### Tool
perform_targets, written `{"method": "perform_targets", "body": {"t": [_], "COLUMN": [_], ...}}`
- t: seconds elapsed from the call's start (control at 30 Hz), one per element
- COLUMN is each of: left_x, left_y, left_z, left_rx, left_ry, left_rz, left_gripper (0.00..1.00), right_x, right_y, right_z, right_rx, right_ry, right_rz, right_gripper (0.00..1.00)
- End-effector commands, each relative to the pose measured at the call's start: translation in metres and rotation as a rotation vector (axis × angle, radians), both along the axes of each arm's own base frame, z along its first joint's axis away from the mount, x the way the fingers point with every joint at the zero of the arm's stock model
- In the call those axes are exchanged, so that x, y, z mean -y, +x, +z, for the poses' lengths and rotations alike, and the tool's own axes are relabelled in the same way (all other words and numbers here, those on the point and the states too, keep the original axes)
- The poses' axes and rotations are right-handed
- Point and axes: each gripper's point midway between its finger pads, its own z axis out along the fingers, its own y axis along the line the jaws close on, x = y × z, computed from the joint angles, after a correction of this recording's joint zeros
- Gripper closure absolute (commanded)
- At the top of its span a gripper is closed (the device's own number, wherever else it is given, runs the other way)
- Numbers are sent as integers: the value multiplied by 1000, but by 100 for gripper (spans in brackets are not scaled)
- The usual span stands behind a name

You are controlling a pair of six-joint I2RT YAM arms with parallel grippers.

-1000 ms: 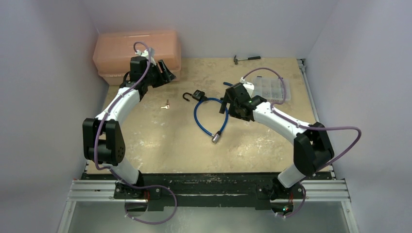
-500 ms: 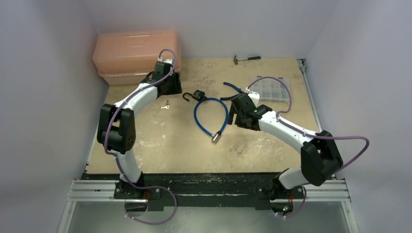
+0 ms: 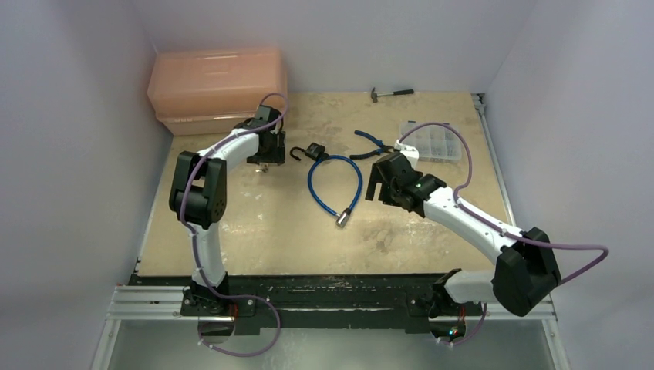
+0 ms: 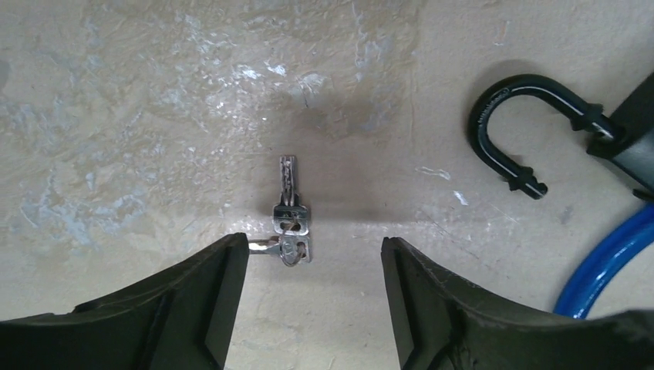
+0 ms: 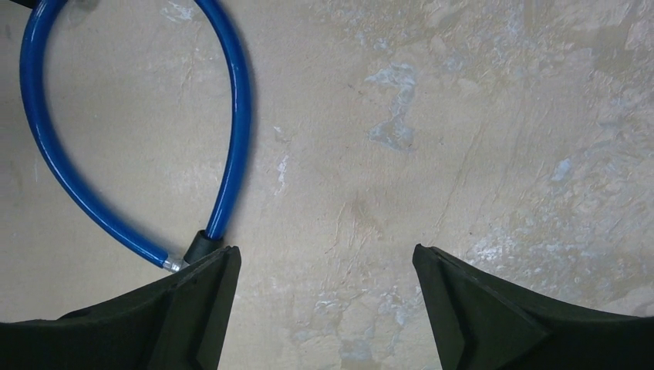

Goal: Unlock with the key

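Two tiny silver keys (image 4: 291,220) on one ring lie flat on the table; one points away from me, the other points left under my left finger. My left gripper (image 4: 315,243) hovers open just over them, a finger on each side, gripping nothing. In the top view the left gripper (image 3: 264,156) all but covers the keys. The black padlock (image 3: 314,150) lies to their right with its shackle (image 4: 501,127) swung out, on the blue cable (image 3: 333,183). My right gripper (image 3: 376,183) stands open over bare table, beside the cable's end (image 5: 197,247).
An orange plastic box (image 3: 216,89) fills the back left corner. Blue-handled pliers (image 3: 372,143) and a clear parts organiser (image 3: 433,143) lie behind the right arm. A small hammer (image 3: 391,93) rests at the far edge. White walls close in three sides.
The left arm has come down from beside the orange box, ending over the keys. The right arm has drawn back to the right, away from the padlock.
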Motion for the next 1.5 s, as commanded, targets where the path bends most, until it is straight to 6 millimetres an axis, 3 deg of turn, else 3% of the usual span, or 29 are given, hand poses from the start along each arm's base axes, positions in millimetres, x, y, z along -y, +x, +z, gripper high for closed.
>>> {"method": "perform_targets", "body": {"t": [0.0, 0.5, 0.73, 0.8, 1.03, 1.47], "left_x": [-10, -17, -4, 3, 47, 79], "left_y": [10, 3, -3, -4, -2, 2], "left_z": [2, -36, -49, -46, -14, 42], "left_rx": [3, -122, -172, -164, -85, 47], "left_ry": [58, -13, -78, -76, -164, -295], "left_rz": [-1, -6, -46, -67, -186, -260], "left_gripper": [34, 60, 85, 92, 99, 100], "right_x": [2, 4, 4, 4, 0, -17], "right_y": [3, -3, -4, -5, -4, 3], "right_z": [12, 11, 10, 10, 17, 37], "right_rx": [51, 53, 52, 53, 75, 142], "right_ry": [4, 14, 17, 17, 38, 118], "right_rz": [16, 24, 25, 25, 51, 106], "right_gripper": [6, 7, 7, 7, 8, 9]}}
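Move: Just beneath the left hand lie the keys, about 1 cm ahead, 1 cm to its left and 3 cm down. The padlock's open shackle is about 6 cm ahead and 11 cm to the right of this hand, its body some 8 cm ahead and 18 cm right; the blue cable loop's middle is roughly 26 cm right and 6 cm back. From the right hand the keys are about 9 cm ahead, 41 cm left and 10 cm below. Easing down some 2 cm and slightly forward and left over the keys, the left hand shuts its fingers and pinches one key, blade pointing ahead. Then it carries the keys about 7 cm right towards the padlock, rising 2 cm, easing slightly back and turning about 10 degrees clockwise. The right hand, wide open and empty, rises about 2.5 cm near the end. ##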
